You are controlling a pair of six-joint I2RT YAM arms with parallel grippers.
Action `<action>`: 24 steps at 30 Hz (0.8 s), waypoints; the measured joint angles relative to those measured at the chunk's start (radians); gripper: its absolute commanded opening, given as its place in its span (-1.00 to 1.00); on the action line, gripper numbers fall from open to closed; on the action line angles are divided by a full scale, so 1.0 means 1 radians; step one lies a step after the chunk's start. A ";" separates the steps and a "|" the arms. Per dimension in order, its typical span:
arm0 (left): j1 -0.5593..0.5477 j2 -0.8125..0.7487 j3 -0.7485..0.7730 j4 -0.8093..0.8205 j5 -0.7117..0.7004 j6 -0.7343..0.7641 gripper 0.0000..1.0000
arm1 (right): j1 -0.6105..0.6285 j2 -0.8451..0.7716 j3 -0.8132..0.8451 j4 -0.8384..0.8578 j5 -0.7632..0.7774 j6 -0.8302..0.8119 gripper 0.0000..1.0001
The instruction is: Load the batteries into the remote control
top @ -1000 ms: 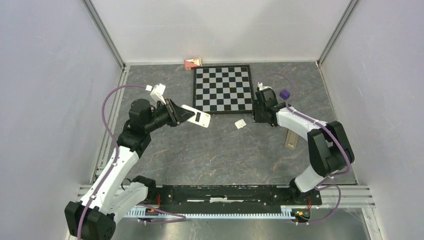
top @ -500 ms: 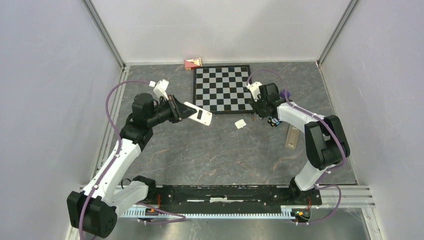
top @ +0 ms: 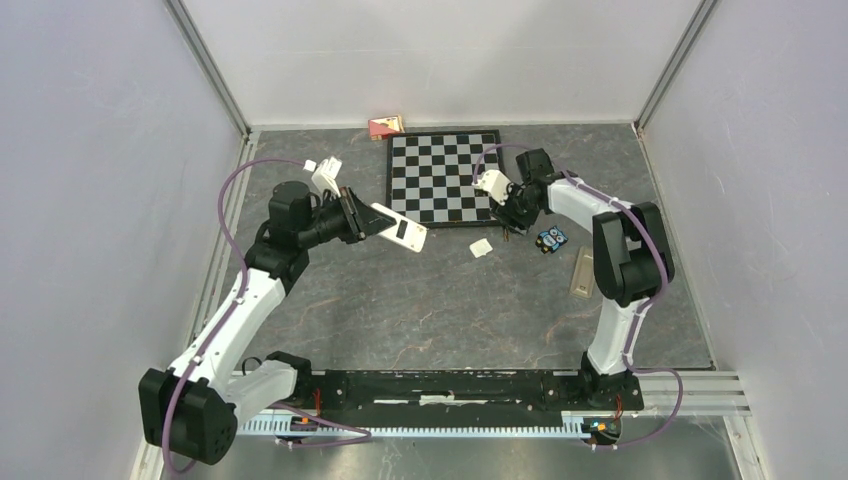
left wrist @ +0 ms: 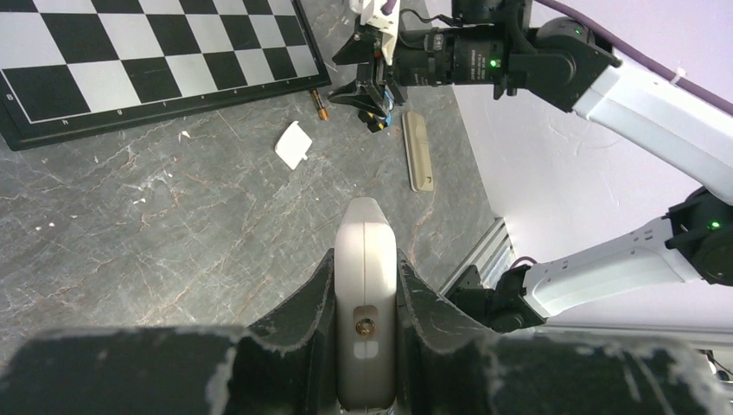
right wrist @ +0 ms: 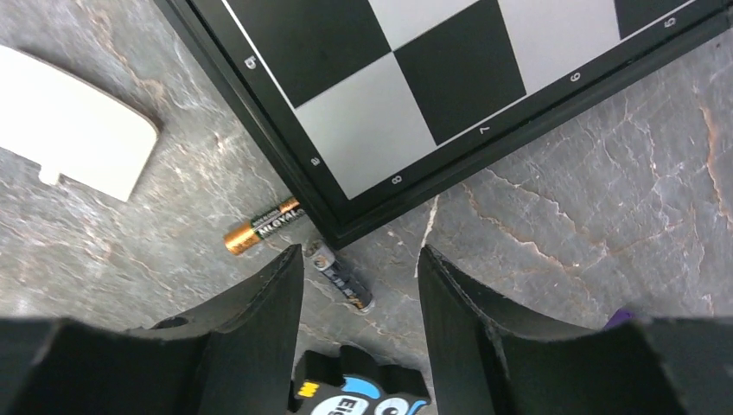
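The white remote control [top: 398, 228] hangs above the table, and my left gripper [top: 352, 216] is shut on its end. In the left wrist view the remote [left wrist: 366, 277] sits clamped edge-on between the fingers of that gripper [left wrist: 366, 259]. Two batteries lie by the chessboard's near right corner: a copper-ended one [right wrist: 262, 225] and a dark one [right wrist: 343, 277]. My right gripper [right wrist: 361, 259] is low over them and open. The dark battery lies on the table between its fingers, nearer the left one. From above, this gripper [top: 512, 218] is at that board corner.
The chessboard [top: 445, 178] fills the far middle. A small white battery cover [top: 481, 248] lies left of the right gripper. A black and blue sticker-like piece [top: 550, 239] and a beige strip [top: 582, 273] lie to its right. A red box [top: 385, 126] sits at the back wall.
My right gripper turned at the chessboard's near right corner and its jaws widened, uncovering the black and blue piece. The left arm shifted slightly right, remote still held.
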 measured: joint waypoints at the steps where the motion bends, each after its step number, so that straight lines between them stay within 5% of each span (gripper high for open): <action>1: 0.000 0.002 0.003 0.002 0.003 0.000 -0.96 | -0.008 0.016 0.023 -0.022 -0.012 -0.019 0.12; 13: 0.002 0.045 0.018 0.027 0.013 -0.003 -0.96 | -0.066 0.089 0.107 -0.162 -0.079 -0.135 0.01; 19: 0.002 0.053 0.025 0.031 0.013 -0.005 -0.96 | -0.066 0.089 0.103 -0.154 -0.082 -0.139 -0.72; 24: 0.002 0.052 0.026 0.040 0.011 -0.006 -0.96 | -0.063 0.067 0.061 -0.090 -0.060 -0.121 -0.99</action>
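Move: The dark battery lies just off the right hand: about 1 cm back, 1 cm to its right and 2 cm below. The chessboard's near right corner is level with that hand and 1 cm left; the orange-ended battery lies 3 cm back and 3 cm left, and the owl toy 3 cm back and 7 cm right. From the left hand, which still holds the remote, the dark battery is some 11 cm ahead, 31 cm right and 23 cm below. Slide the open right gripper about 2 cm to the right, away from the chessboard corner, while sinking about 1.5 cm to bring the tips down around the dark battery. Then hold there and shut the fingers from half open to nearly closed, pinching the battery between the tips. ##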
